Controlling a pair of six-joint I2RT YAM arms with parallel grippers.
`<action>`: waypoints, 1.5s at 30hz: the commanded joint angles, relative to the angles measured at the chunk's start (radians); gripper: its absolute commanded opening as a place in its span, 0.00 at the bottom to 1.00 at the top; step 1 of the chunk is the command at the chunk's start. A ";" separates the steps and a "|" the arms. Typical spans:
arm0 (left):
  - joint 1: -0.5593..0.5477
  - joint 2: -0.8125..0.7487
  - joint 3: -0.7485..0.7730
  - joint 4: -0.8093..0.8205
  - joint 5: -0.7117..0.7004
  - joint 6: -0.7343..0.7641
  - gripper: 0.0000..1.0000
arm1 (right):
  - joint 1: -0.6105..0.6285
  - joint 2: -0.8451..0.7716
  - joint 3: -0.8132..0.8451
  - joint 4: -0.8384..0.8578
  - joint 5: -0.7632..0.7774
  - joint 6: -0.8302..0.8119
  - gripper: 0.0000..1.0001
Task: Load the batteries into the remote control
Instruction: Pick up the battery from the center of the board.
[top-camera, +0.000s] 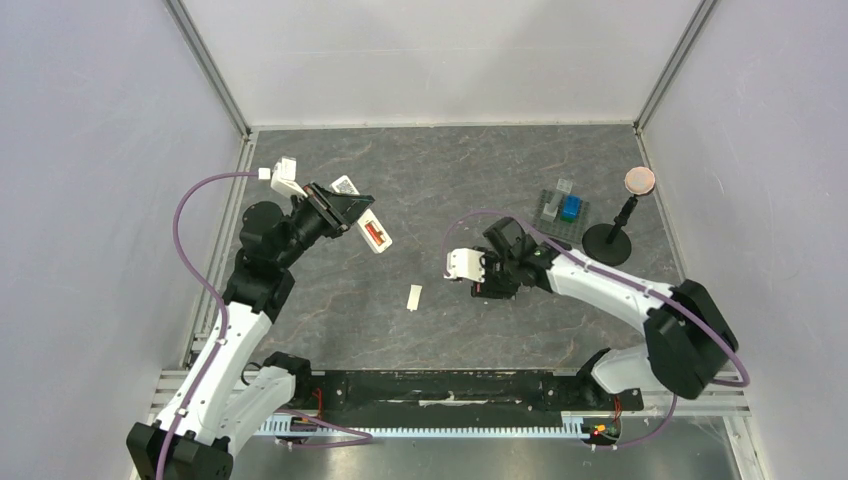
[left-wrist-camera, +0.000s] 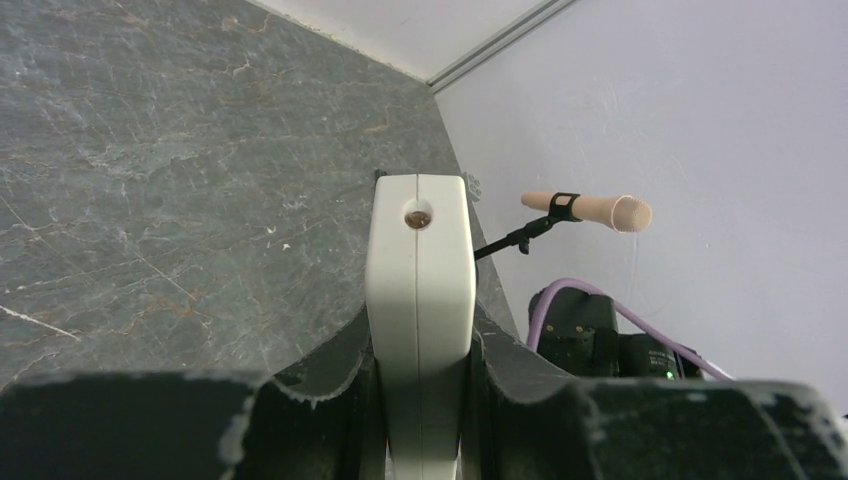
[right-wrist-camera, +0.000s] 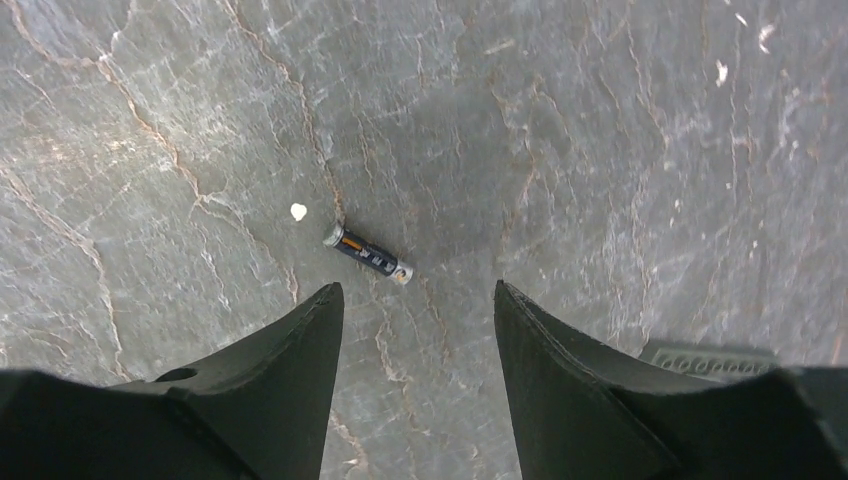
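The white remote control (top-camera: 384, 243) is lifted off the table, with my left gripper (top-camera: 349, 212) shut on its middle. Its open back faces up, with a code sticker near the far end and a red battery (top-camera: 374, 233) lying in the compartment. The left wrist view shows the remote (left-wrist-camera: 418, 260) edge-on, clamped between both fingers. A dark battery (right-wrist-camera: 368, 253) lies on the table just ahead of my right gripper (right-wrist-camera: 418, 292), which hangs open above it with nothing between its fingers. Seen from above, the right gripper (top-camera: 492, 284) points down at mid-table and hides that battery.
A small white cover piece (top-camera: 414, 298) lies between the arms, near the front. Blue and grey blocks on a grey plate (top-camera: 562, 210) stand at the back right, next to a black stand with a round pink head (top-camera: 640, 180). A white speck (right-wrist-camera: 298, 211) lies by the dark battery.
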 joint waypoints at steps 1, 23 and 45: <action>0.005 -0.002 0.053 0.037 -0.004 0.056 0.02 | -0.007 0.087 0.089 -0.156 -0.060 -0.151 0.59; 0.009 0.002 0.061 0.023 -0.028 0.069 0.02 | -0.006 0.241 0.120 -0.068 -0.014 -0.238 0.58; 0.010 0.001 0.060 0.026 -0.045 0.063 0.02 | -0.008 0.326 0.177 -0.097 -0.066 -0.272 0.19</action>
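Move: The right hand's open fingers stand over the battery, which lies about 5 cm below them, some 1 cm back and 1 cm to the right. The white battery cover lies about 17 cm to the battery's left and level with it; the grey brick plate is some 19 cm ahead of the battery and 17 cm to its right. From the left hand, the battery is about 23 cm right, 5 cm back and 30 cm down. Drop the right gripper about 4.5 cm onto the battery, easing a little back and to the right as it sinks, and tilt the wrist some 20 degrees so the fingers point more nearly straight down. Hold low with the fingers straddling the battery, then close them on its long sides. Keep the remote gripped in the left hand. ##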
